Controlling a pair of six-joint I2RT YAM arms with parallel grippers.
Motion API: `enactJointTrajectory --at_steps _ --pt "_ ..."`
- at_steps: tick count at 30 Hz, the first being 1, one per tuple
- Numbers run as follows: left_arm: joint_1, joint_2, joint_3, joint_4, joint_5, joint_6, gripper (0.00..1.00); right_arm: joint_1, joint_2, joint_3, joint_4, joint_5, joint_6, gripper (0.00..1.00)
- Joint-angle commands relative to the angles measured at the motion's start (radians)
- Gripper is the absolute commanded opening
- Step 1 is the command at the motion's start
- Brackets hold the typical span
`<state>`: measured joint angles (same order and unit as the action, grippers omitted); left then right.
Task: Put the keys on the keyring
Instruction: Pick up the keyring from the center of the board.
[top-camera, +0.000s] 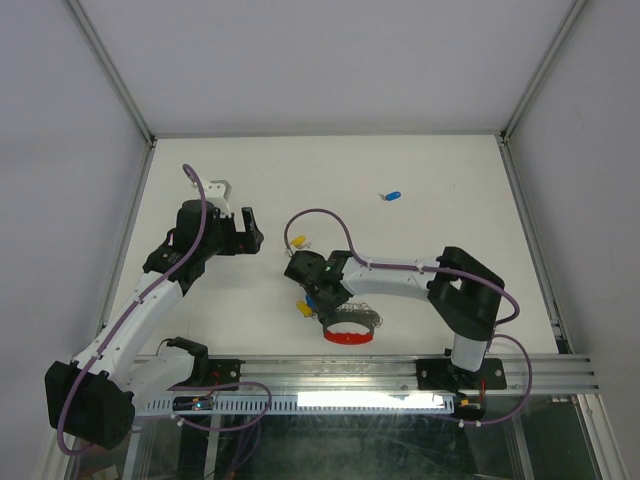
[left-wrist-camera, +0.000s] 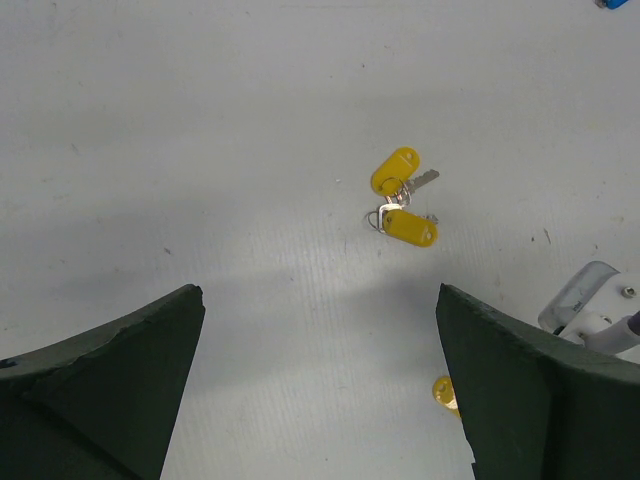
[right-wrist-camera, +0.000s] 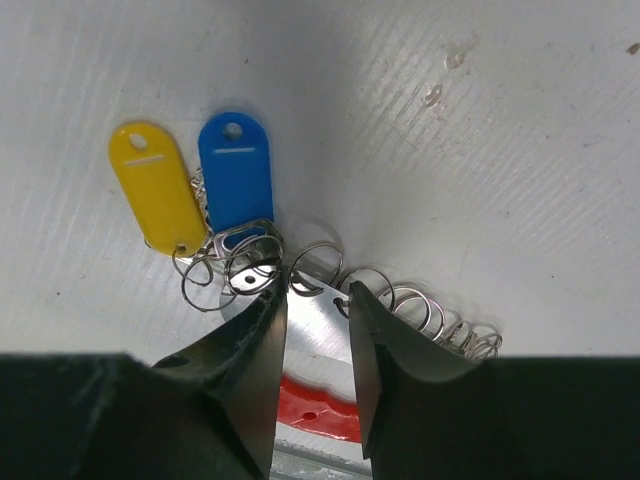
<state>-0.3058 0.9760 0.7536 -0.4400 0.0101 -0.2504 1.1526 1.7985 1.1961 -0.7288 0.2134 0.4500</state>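
Note:
The keyring (right-wrist-camera: 320, 330) is a grey metal plate with a row of small rings and a red curved strip (right-wrist-camera: 315, 412); in the top view it (top-camera: 350, 330) lies near the front edge. A yellow-capped key (right-wrist-camera: 155, 190) and a blue-capped key (right-wrist-camera: 235, 180) lie at its left end among the rings. My right gripper (right-wrist-camera: 315, 290) stands right over the plate, jaws a narrow gap apart, fingertips among the rings. My left gripper (left-wrist-camera: 320, 400) is wide open and empty above the table. Two yellow keys (left-wrist-camera: 405, 200) lie ahead of it. A blue key (top-camera: 392, 196) lies far back.
Another yellow key (left-wrist-camera: 445, 392) peeks out beside the left gripper's right finger (left-wrist-camera: 540, 390). A white part of the right arm (left-wrist-camera: 590, 300) shows at the right of the left wrist view. A metal rail (top-camera: 330, 372) runs along the front edge just in front of the keyring.

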Motion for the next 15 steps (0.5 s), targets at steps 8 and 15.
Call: enactJointTrajectory --at_steps 8,15 --pt "0.004 -0.008 0.003 0.047 0.023 -0.001 0.99 0.004 0.037 0.037 0.048 -0.002 -0.02 0.23" --pt "0.005 -0.007 0.003 0.048 0.023 -0.001 0.99 0.004 0.038 0.031 0.054 0.001 -0.02 0.01"
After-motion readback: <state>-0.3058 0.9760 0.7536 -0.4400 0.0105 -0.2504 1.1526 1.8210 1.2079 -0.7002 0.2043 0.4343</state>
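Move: The near-side ring at the left end of the keyring is already between my right fingertips, about 1 cm forward of my hand point and 1 cm below it. The keyring's middle lies some 4 cm to the right and 2 cm back. The blue tag is roughly 3 cm forward and 3 cm left; the yellow tag about 2 cm forward and 5 cm left. From my idle left hand that ring is about 12 cm back, 14 cm right and 14 cm down. I shut my right fingers from about a third open to nearly closed, tips down at the board, pinching the ring at the keyring's left end. As they close I slide the hand about 1 cm left, towards the blue tag, settling barely lower with the wrist held steady. ##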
